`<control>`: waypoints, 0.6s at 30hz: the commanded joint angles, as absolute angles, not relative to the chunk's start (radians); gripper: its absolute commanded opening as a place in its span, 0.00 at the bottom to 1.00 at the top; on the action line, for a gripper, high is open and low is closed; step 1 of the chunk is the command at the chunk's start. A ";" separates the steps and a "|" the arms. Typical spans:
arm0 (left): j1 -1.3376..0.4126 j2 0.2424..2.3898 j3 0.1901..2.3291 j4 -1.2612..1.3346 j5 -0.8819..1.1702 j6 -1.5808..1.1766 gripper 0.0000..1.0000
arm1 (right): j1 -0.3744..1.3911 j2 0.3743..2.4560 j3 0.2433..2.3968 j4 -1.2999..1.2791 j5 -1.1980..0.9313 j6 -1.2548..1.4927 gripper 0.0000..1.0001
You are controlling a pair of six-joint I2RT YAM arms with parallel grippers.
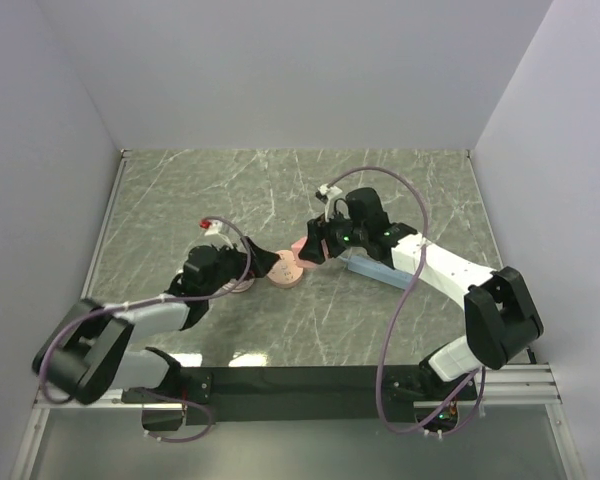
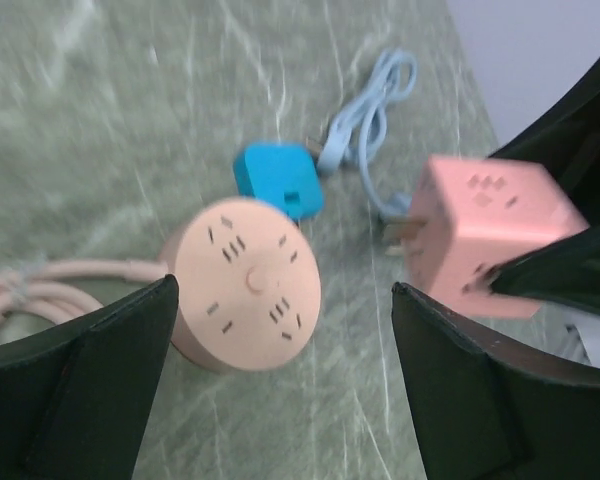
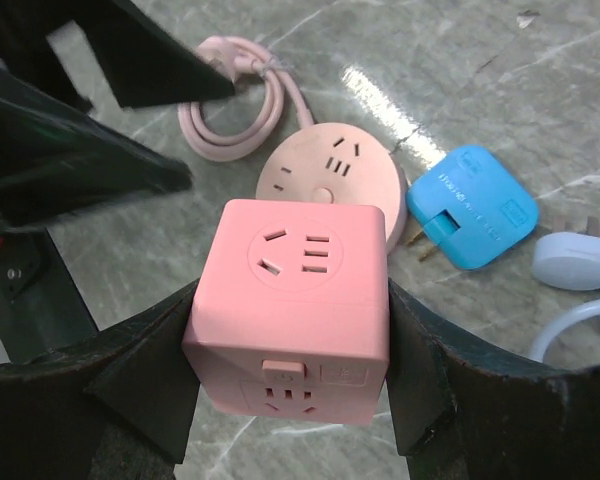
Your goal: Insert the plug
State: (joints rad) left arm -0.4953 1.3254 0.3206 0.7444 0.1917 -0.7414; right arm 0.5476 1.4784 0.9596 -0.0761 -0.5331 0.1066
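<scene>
The plug (image 3: pixel 472 205), a small bright blue block with its metal prongs pointing left, lies flat on the marble table just right of a round pink socket (image 3: pixel 325 165). In the left wrist view the plug (image 2: pixel 278 180) lies just beyond the round socket (image 2: pixel 245 283). My right gripper (image 3: pixel 290 330) is shut on a pink cube (image 3: pixel 290 300) and holds it over the table near the socket. That cube (image 2: pixel 485 235) shows prongs on its side. My left gripper (image 2: pixel 284 300) is open, with the round socket near its left finger and nothing held.
A coiled pink cord (image 3: pixel 230 100) lies left of the round socket. A pale-blue cord (image 2: pixel 365 120) and its pale plug head (image 3: pixel 575 262) lie to the right of the blue plug. A long pale-blue power strip (image 1: pixel 370 268) lies under my right arm. Grey walls enclose the table.
</scene>
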 commanded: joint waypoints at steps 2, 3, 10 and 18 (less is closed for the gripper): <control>-0.489 1.161 0.324 0.651 0.023 -0.602 0.95 | 0.617 1.520 1.116 -0.208 -0.457 0.066 0.03; -0.480 1.120 0.312 0.652 0.020 -0.595 0.95 | 0.632 1.532 1.135 -0.233 -0.443 0.061 0.03; -0.307 1.035 0.313 0.634 0.162 -0.543 0.95 | 0.692 1.611 1.281 -0.474 -0.348 -0.020 0.02; -0.196 1.002 0.289 0.658 0.314 -0.564 0.96 | 0.782 1.735 1.480 -0.695 -0.256 -0.061 0.02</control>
State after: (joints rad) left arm -0.2283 1.0393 0.3080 0.6239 0.2256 -0.5644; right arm 0.7574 1.7073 1.3918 -0.5888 -0.2985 -0.0288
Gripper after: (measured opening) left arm 0.957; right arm 0.699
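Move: The right hand still holds the pink cube socket; the round pink socket it is being taken to lies about 7 cm to its left, 2 cm farther out and some 11 cm below. At roughly that depth, the blue adapter is 6 cm ahead, level sideways, and the light-blue plug 9 cm ahead and 4 cm right. From the open left hand, the round socket is about 3 cm ahead, 4 cm right and 7 cm below. Keeping its grip on the cube socket, the right hand carries it about 4 cm left and 2 cm back, towards the round socket, while tipping the fingers some 20 degrees farther down. The left hand, fingers staying open, draws away some 9 cm left, rising about 6 cm early on and easing 3 cm forward as its fingers tilt up. ##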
